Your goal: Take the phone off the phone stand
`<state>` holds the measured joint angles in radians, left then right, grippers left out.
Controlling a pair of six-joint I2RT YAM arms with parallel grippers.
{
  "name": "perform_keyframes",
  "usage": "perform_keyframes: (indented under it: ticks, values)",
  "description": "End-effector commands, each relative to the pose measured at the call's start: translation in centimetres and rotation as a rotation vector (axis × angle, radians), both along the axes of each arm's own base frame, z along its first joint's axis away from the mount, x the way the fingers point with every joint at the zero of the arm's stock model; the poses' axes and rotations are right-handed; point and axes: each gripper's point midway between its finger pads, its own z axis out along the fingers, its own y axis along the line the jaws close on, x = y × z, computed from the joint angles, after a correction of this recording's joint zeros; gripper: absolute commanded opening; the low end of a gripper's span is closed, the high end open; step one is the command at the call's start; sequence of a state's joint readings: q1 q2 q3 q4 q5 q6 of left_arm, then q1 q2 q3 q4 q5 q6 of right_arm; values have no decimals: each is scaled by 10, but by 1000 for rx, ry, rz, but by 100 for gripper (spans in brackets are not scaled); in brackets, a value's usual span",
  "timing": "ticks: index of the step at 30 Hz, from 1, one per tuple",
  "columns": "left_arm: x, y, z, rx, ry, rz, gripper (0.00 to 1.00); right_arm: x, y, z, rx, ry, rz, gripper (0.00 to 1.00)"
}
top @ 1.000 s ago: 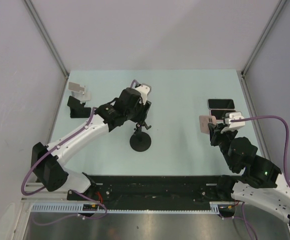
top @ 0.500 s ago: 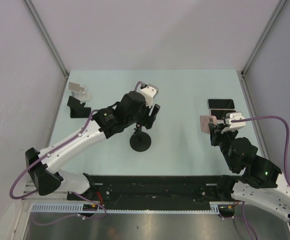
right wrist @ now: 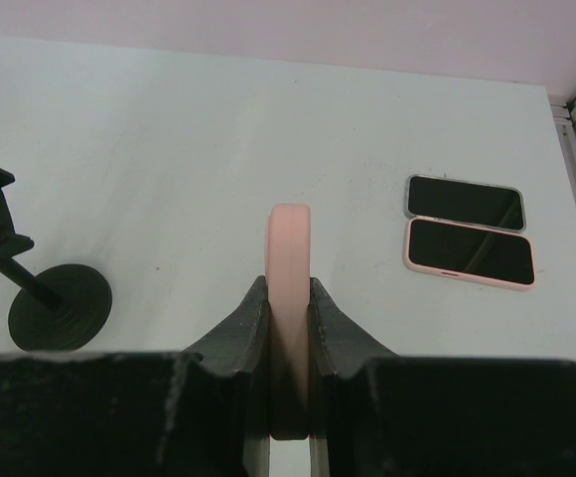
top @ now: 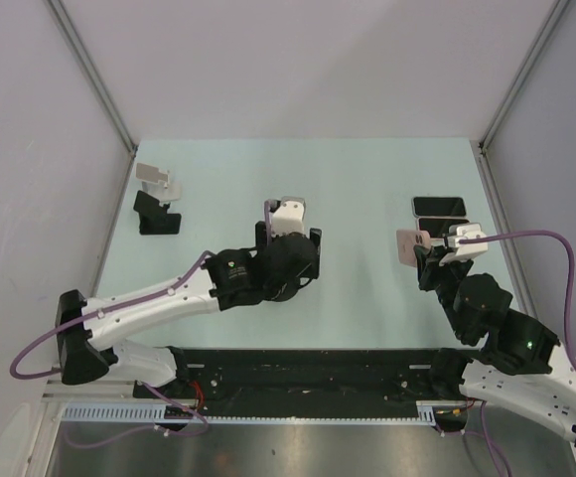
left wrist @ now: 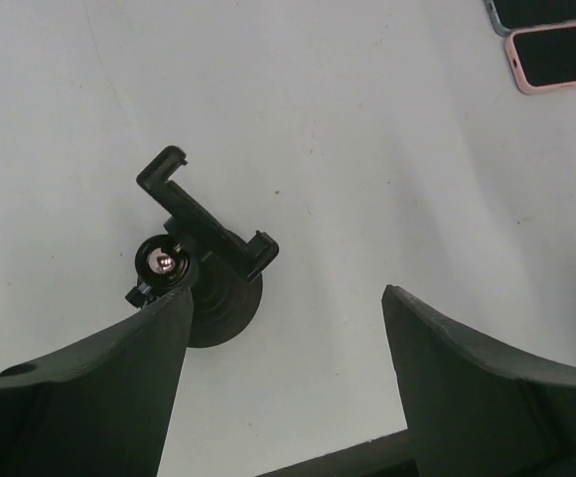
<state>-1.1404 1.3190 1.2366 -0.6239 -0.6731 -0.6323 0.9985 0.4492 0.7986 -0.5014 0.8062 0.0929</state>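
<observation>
The black phone stand [left wrist: 207, 227] stands on its round base with its clamp empty; it also shows at the left of the right wrist view [right wrist: 42, 298]. From above, my left arm hides it. My left gripper [left wrist: 286, 293] hangs open over the table just right of the stand, nothing between its fingers [left wrist: 119, 388]. Over the table's right side, my right gripper [right wrist: 288, 283] is shut on a pink-cased phone [right wrist: 289, 238], held on edge. The top view shows the same phone [top: 409, 244] in that gripper [top: 429, 254].
Two more phones lie flat side by side at the back right, one grey-cased [top: 439, 206] and one pink-cased [right wrist: 470, 250]. A white stand [top: 156, 179] and a small black stand [top: 155, 214] sit at the far left. Frame posts stand at the back corners.
My left arm has swung toward the near edge and now covers the black stand from above. Its jaws have spread wider. The right arm and its phone have not moved.
</observation>
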Motion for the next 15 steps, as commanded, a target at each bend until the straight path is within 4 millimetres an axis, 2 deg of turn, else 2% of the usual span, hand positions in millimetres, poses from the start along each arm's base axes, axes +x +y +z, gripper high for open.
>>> perform_keyframes:
  ticks: [1, 4, 7, 10, 13, 15]
  values:
    - [10, 17, 4, -142, -52, 247, 80, 0, -5, 22, 87, -58, -27, 0]
    - [12, 21, -9, -140, -52, 293, 76, -1, -5, 22, 90, -58, -24, 0]
    - [13, 15, -24, -119, -32, 305, 72, -1, -4, 22, 91, -59, -19, 0]
    - [15, 4, -40, -104, 0, 305, 59, -1, -5, 22, 88, -59, -20, 0]
    - [16, -6, -44, -92, 17, 291, 52, -2, -6, 23, 95, -62, -21, 0]
    - [16, -9, -44, -97, 22, 290, 52, -3, -7, 24, 99, -64, -22, 0]
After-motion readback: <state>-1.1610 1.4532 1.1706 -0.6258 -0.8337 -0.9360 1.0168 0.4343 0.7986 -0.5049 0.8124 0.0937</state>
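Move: The phone stand's empty clamp lies about 5 cm ahead of the left hand, 2 cm to its left and 7 cm below it. The black stand is roughly 22 cm ahead, 38 cm left and 20 cm below; the phone in the right fingers is about level front to back, 26 cm right and 7 cm above. From the right hand, that clamp lies some 8 cm ahead, 29 cm left and 13 cm below. Down towards the phone stand's clamp goes the left hand, sinking about 5.5 cm, slowly at first and then faster, with barely any forward travel. It turns counter-clockwise some 15 degrees until the fingers point nearly straight forward, and the fingers narrow from wide to about half open, with no touch seen yet. The right hand stays, keeping its pinch on the phone. ##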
